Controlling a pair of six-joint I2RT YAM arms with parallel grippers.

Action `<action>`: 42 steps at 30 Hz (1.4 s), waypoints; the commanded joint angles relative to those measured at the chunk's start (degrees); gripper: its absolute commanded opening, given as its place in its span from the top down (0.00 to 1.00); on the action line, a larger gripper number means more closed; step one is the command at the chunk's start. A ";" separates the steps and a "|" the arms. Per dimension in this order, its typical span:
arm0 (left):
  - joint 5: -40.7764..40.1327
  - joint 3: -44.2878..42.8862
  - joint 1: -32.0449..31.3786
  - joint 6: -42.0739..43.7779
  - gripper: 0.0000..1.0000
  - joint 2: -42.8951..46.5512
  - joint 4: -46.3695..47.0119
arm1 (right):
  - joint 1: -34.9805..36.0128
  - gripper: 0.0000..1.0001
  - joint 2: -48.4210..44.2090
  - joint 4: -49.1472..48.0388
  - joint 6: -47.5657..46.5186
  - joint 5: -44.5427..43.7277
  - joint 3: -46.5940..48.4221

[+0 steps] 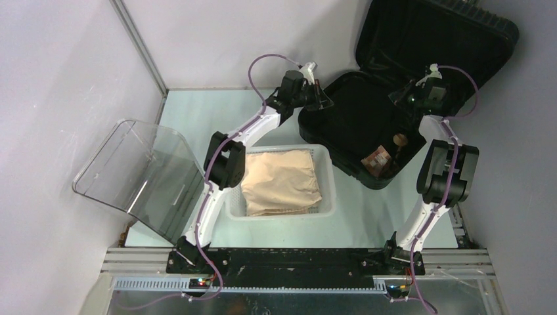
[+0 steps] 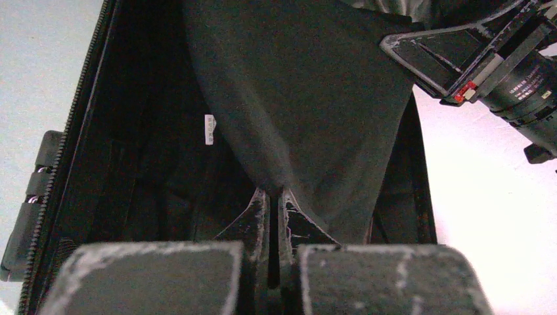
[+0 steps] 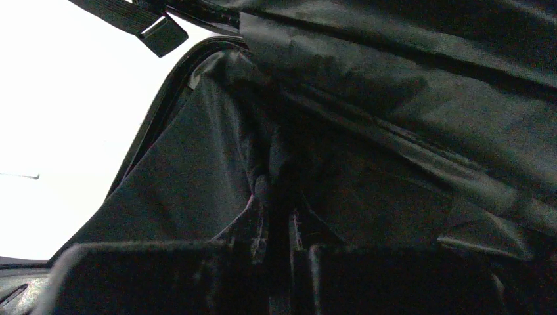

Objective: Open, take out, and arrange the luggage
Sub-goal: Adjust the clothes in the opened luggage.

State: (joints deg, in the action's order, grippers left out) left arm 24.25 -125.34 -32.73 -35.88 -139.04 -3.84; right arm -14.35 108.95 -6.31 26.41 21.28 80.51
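The luggage (image 1: pixel 439 31) is a big black hard-shell suitcase lying open at the back right, its ribbed lid standing against the wall. My left gripper (image 1: pixel 320 100) hangs over the left edge of the base (image 2: pixel 71 147). My right gripper (image 1: pixel 408 98) hangs over the right edge of the base, near the hinge. A black garment (image 2: pixel 302 98) is stretched between them above the open case. The left gripper (image 2: pixel 274 191) is shut on one corner of it. The right gripper (image 3: pixel 279 203) is shut on dark fabric (image 3: pixel 190 170) at the other end, and it shows again in the left wrist view (image 2: pixel 460 59).
A white perforated basket (image 1: pixel 327 172) holding a folded beige cloth (image 1: pixel 281 182) stands in front of the suitcase, between the arms. A clear curved plastic cover (image 1: pixel 138 172) stands at the left. Small brown items (image 1: pixel 378 161) lie in the near corner of the case.
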 commanded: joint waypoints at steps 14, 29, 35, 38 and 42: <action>-0.97 -0.08 -0.10 -3.76 0.99 -4.10 5.06 | -3.89 1.00 -6.57 -3.14 0.59 -5.72 -7.09; -11.29 -0.64 -2.04 2.48 0.22 1.09 -8.70 | -5.67 1.00 -8.81 -3.05 2.79 -12.95 -13.01; -15.30 0.94 -3.42 -0.67 0.16 3.45 -14.23 | -6.48 1.00 -9.55 -1.58 3.60 -14.97 -14.18; -15.61 3.10 -3.71 -5.86 0.15 4.70 -12.68 | -6.68 1.00 -9.97 -1.39 3.70 -15.17 -14.54; -14.85 6.79 -3.81 -16.03 0.16 5.19 -7.76 | -6.91 1.00 -10.29 -1.33 3.93 -14.91 -14.69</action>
State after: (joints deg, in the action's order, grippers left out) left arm 10.66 -120.95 -36.73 -41.80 -138.10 -15.51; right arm -19.88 102.19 -6.70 30.20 9.37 65.78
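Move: Each hand has a corner of the black clothes pinched above the opened luggage. The luggage's base is centred roughly 20 cm to the left hand's right, level with it and 15 cm below; from the right hand it is about 8 cm left, 3 cm back and 14 cm lower. The right hand also has a beige ball some 7 cm right and 6 cm back, and a small packet about 3 cm left and 15 cm back. The white basket lies roughly 14 cm left and 21 cm back of the left hand. Still pinching its corner of the black clothes, the right hand draws it about 6 cm to the right and as far back while sinking some 5 cm, turning nearly 20 degrees clockwise. The left hand lowers its own corner into the near-left part of the luggage, opens wide to let go, then shifts about 3 cm back. ##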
